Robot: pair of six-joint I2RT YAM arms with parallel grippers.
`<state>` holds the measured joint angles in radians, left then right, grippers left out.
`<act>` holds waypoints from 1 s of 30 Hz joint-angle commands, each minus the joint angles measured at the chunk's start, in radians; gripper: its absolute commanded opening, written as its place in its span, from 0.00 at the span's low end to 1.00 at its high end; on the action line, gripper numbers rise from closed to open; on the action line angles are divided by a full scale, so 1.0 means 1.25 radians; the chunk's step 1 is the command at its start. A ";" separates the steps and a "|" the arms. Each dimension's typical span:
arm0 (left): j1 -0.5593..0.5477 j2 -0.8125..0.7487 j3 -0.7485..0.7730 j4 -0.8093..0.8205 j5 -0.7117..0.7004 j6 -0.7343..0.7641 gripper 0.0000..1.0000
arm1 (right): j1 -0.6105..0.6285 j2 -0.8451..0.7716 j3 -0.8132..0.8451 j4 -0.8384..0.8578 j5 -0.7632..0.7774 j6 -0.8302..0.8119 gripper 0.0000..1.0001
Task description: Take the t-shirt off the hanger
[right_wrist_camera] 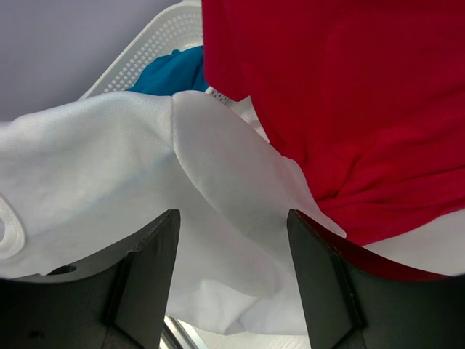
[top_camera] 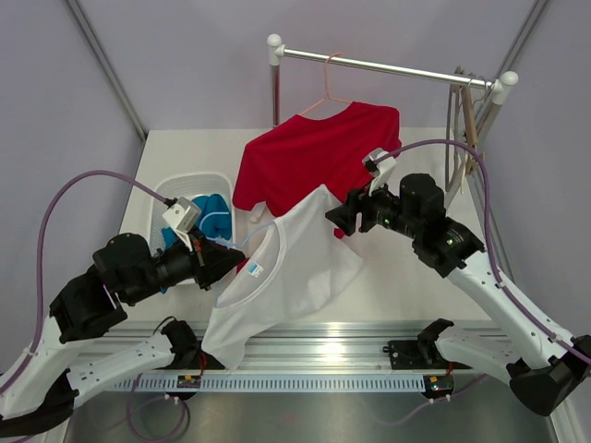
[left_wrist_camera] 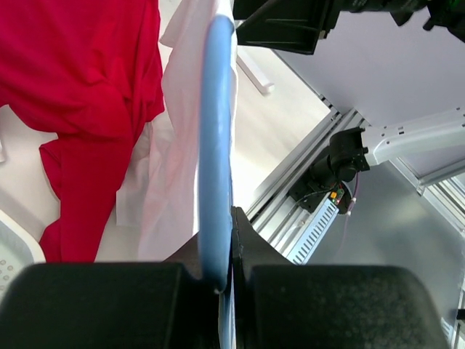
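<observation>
A white t-shirt (top_camera: 286, 268) hangs on a blue hanger (left_wrist_camera: 216, 145) held in the air over the table's front. My left gripper (top_camera: 229, 258) is shut on the hanger at the shirt's collar end; in the left wrist view the blue bar is clamped between the jaws (left_wrist_camera: 231, 240). The shirt drapes to the right of the hanger (left_wrist_camera: 171, 189). My right gripper (top_camera: 334, 217) is open at the shirt's far shoulder. In the right wrist view the white cloth (right_wrist_camera: 109, 167) lies just beyond the spread fingers (right_wrist_camera: 149, 269), not pinched.
A red t-shirt (top_camera: 314, 157) hangs on a pink hanger (top_camera: 328, 88) from the rack rail (top_camera: 388, 66), right behind the white shirt. A white basket (top_camera: 199, 180) with blue cloth (top_camera: 214, 217) stands at the left. Wooden hangers (top_camera: 466, 111) hang at the rack's right end.
</observation>
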<state>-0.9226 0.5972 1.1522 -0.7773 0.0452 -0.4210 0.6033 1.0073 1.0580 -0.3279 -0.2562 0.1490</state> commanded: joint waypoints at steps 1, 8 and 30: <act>0.001 -0.013 0.044 0.012 0.034 0.013 0.00 | -0.008 0.033 0.018 0.062 -0.137 -0.013 0.66; 0.001 -0.021 0.071 -0.022 0.044 0.020 0.00 | -0.020 0.013 -0.016 0.152 -0.063 0.060 0.01; -0.001 -0.248 0.175 -0.260 0.112 0.020 0.00 | -0.092 0.074 0.020 0.105 0.184 0.231 0.00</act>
<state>-0.9222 0.3141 1.3231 -1.0729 0.0486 -0.4095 0.5167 1.0618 1.0340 -0.2066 -0.1223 0.4091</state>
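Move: The right hand hangs open above the far fold of the white t-shirt, which lies about 3 cm to its left and 2 cm below. The red t-shirt hangs some 12 cm ahead of it, 3 cm to its left and slightly lower. The left hand already holds the blue hanger. From it, the same fold is roughly 8 cm ahead, 17 cm to the right and 7 cm lower, and the basket about 22 cm ahead, 18 cm left and 30 cm below. The right fingers shut on the far fold of the white t-shirt after a 2 cm reach to the left, then draw it about 5 cm forward and back to the right, turning some 15 degrees clockwise. The left hand keeps its grip on the blue hanger, easing back at first, then swinging faster left and back, about 12 cm in all and a little up, away from the right hand. ##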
